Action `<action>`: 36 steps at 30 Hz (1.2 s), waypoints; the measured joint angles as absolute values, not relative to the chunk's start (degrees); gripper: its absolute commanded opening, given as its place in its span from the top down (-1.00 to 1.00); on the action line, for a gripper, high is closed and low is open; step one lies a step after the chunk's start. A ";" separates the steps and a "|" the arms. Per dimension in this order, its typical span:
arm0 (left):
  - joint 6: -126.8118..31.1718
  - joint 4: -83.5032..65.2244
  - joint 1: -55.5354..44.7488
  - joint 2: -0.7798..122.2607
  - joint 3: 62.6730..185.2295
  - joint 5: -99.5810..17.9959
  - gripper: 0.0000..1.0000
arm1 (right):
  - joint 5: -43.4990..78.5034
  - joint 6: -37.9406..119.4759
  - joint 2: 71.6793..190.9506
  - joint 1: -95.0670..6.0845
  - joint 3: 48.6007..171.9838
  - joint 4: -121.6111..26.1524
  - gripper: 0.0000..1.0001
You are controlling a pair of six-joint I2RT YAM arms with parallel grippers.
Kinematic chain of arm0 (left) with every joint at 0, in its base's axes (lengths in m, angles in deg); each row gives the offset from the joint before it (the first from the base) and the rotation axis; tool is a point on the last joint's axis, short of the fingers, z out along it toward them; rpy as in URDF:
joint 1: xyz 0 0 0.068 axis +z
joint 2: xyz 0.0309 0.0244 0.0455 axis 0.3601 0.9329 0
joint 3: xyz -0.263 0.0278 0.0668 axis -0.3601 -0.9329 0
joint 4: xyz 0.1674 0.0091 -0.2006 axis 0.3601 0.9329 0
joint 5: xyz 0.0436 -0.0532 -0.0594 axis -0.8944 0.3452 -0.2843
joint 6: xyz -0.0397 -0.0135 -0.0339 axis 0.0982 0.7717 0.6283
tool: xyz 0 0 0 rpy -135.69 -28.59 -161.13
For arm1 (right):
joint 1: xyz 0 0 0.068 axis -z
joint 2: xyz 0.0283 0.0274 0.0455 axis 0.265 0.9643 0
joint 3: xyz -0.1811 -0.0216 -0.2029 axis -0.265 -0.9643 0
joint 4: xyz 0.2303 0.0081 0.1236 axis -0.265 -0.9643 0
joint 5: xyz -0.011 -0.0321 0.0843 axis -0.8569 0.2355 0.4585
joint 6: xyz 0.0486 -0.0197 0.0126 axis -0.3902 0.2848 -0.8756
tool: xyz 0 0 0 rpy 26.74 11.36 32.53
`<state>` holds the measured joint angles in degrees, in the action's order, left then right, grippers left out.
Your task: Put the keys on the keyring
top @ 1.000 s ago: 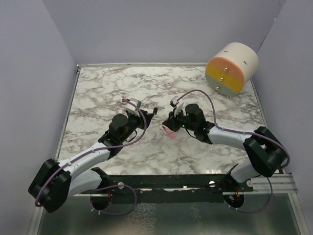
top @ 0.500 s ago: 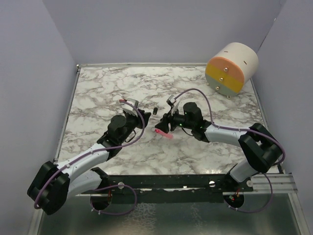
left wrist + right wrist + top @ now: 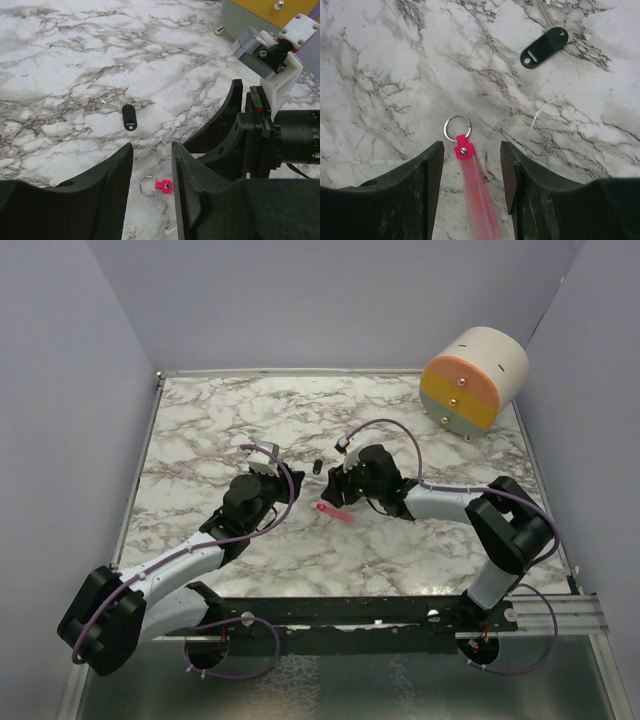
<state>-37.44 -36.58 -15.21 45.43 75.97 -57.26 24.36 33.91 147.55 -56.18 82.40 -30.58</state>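
Note:
The keyring point(image 3: 335, 512), a pink strip with a small metal ring point(image 3: 456, 128), lies on the marble between the two arms. My right gripper point(image 3: 471, 150) is open and straddles the strip point(image 3: 475, 185), whose near end looks blurred. The keys point(image 3: 316, 466) show as one small black-headed key point(image 3: 544, 47) lying loose a short way beyond the ring. My left gripper point(image 3: 150, 170) is open with nothing in it. The ring point(image 3: 147, 186) and pink tab point(image 3: 165, 186) show on the table past its fingers, the key point(image 3: 129, 116) further on. The two grippers point(image 3: 288, 490) point(image 3: 335, 495) face each other closely.
A round drum point(image 3: 475, 380) with an orange, yellow and grey face stands at the back right corner. Purple walls close in the marble table point(image 3: 220, 410) on three sides. A thin white sliver point(image 3: 540, 112) lies near the key.
My right gripper has opened and let go of the pink keyring, which now lies on the table. The right arm shifted left. The left arm barely moved.

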 measured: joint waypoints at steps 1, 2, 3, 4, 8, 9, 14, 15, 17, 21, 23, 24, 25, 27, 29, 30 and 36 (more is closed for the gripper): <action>-36.68 -36.36 -15.19 45.87 75.97 -57.55 0.24 | 23.73 33.93 147.88 -56.18 82.40 -30.93 0.04; -35.98 -36.01 -15.03 46.28 75.97 -57.74 0.24 | 23.10 33.93 148.08 -56.18 82.40 -31.32 0.05; -35.37 -35.72 -14.95 46.68 75.94 -57.89 0.24 | 22.66 33.98 148.21 -56.18 82.40 -31.76 0.05; -34.78 -35.46 -14.88 46.94 75.88 -58.09 0.24 | 22.31 34.15 148.34 -56.18 82.49 -32.30 0.05; -33.53 -34.78 -14.55 47.13 75.73 -58.75 0.24 | 20.95 34.70 149.06 -56.18 83.63 -34.97 0.05; -33.34 -34.78 -14.47 47.11 75.73 -58.88 0.24 | 20.60 34.81 149.04 -56.18 83.58 -35.89 0.05; -33.09 -34.61 -14.12 46.70 75.66 -59.25 0.24 | 20.54 34.28 147.84 -56.18 80.70 -36.41 0.02; -33.12 -34.50 -14.09 46.59 75.64 -59.34 0.24 | 20.54 34.11 147.51 -56.18 79.89 -36.68 0.00; -33.09 -34.37 -14.05 46.33 75.51 -59.53 0.24 | 20.58 33.52 146.81 -56.18 78.27 -36.87 -0.03; -33.03 -34.13 -13.83 45.85 74.92 -59.67 0.24 | 20.98 32.27 144.38 -56.18 75.61 -36.68 -0.04; -32.94 -33.80 -13.79 45.52 74.61 -59.67 0.24 | 21.54 31.75 143.73 -56.18 74.82 -36.52 -0.04; -32.94 -33.65 -13.77 45.39 74.48 -59.67 0.24 | 21.96 31.53 143.42 -56.18 74.34 -36.44 -0.04; -32.92 -33.41 -13.77 45.30 74.41 -59.69 0.24 | 22.53 31.31 143.18 -56.18 73.84 -36.30 -0.04; -32.92 -33.19 -13.77 45.19 74.35 -59.69 0.24 | 23.64 31.05 142.77 -56.36 73.01 -35.56 -0.04; -32.92 -32.97 -13.77 45.04 74.35 -59.69 0.24 | 24.49 30.74 142.70 -56.97 72.68 -35.08 -0.04; -32.92 -32.86 -13.77 44.95 74.35 -59.69 0.24 | 24.76 30.61 142.70 -57.47 72.66 -34.99 -0.04; -32.92 -31.81 -13.61 44.10 74.35 -59.84 0.25 | 25.54 29.23 143.79 -63.11 73.07 -33.81 -0.04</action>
<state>-32.92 -31.81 -13.61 44.10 74.35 -59.84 25.54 29.23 143.79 -63.11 73.07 -33.81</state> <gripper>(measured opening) 0.380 0.517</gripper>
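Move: The pink keyring strap lies under the right hand, its middle about 2 cm back, 2 cm to the right and 5 cm below the hand. The strap's ring is roughly 4 cm to the hand's left and 1 cm back, and the key's black tag about 8 cm ahead and 2 cm to its left. From the left hand, the strap's middle is some 10 cm right, 2 cm back and 17 cm below. Down and to the right first, about 4 cm each, then back towards the base, the right hand travels some 9 cm back overall, low along the strap towards its tail, and swings left again near the end. Its fingers stay half open and the hand tilts about 10 degrees downward; the forward finger comes against the strap's side by the tail. The empty left hand sinks and drifts left about 2 cm each. ##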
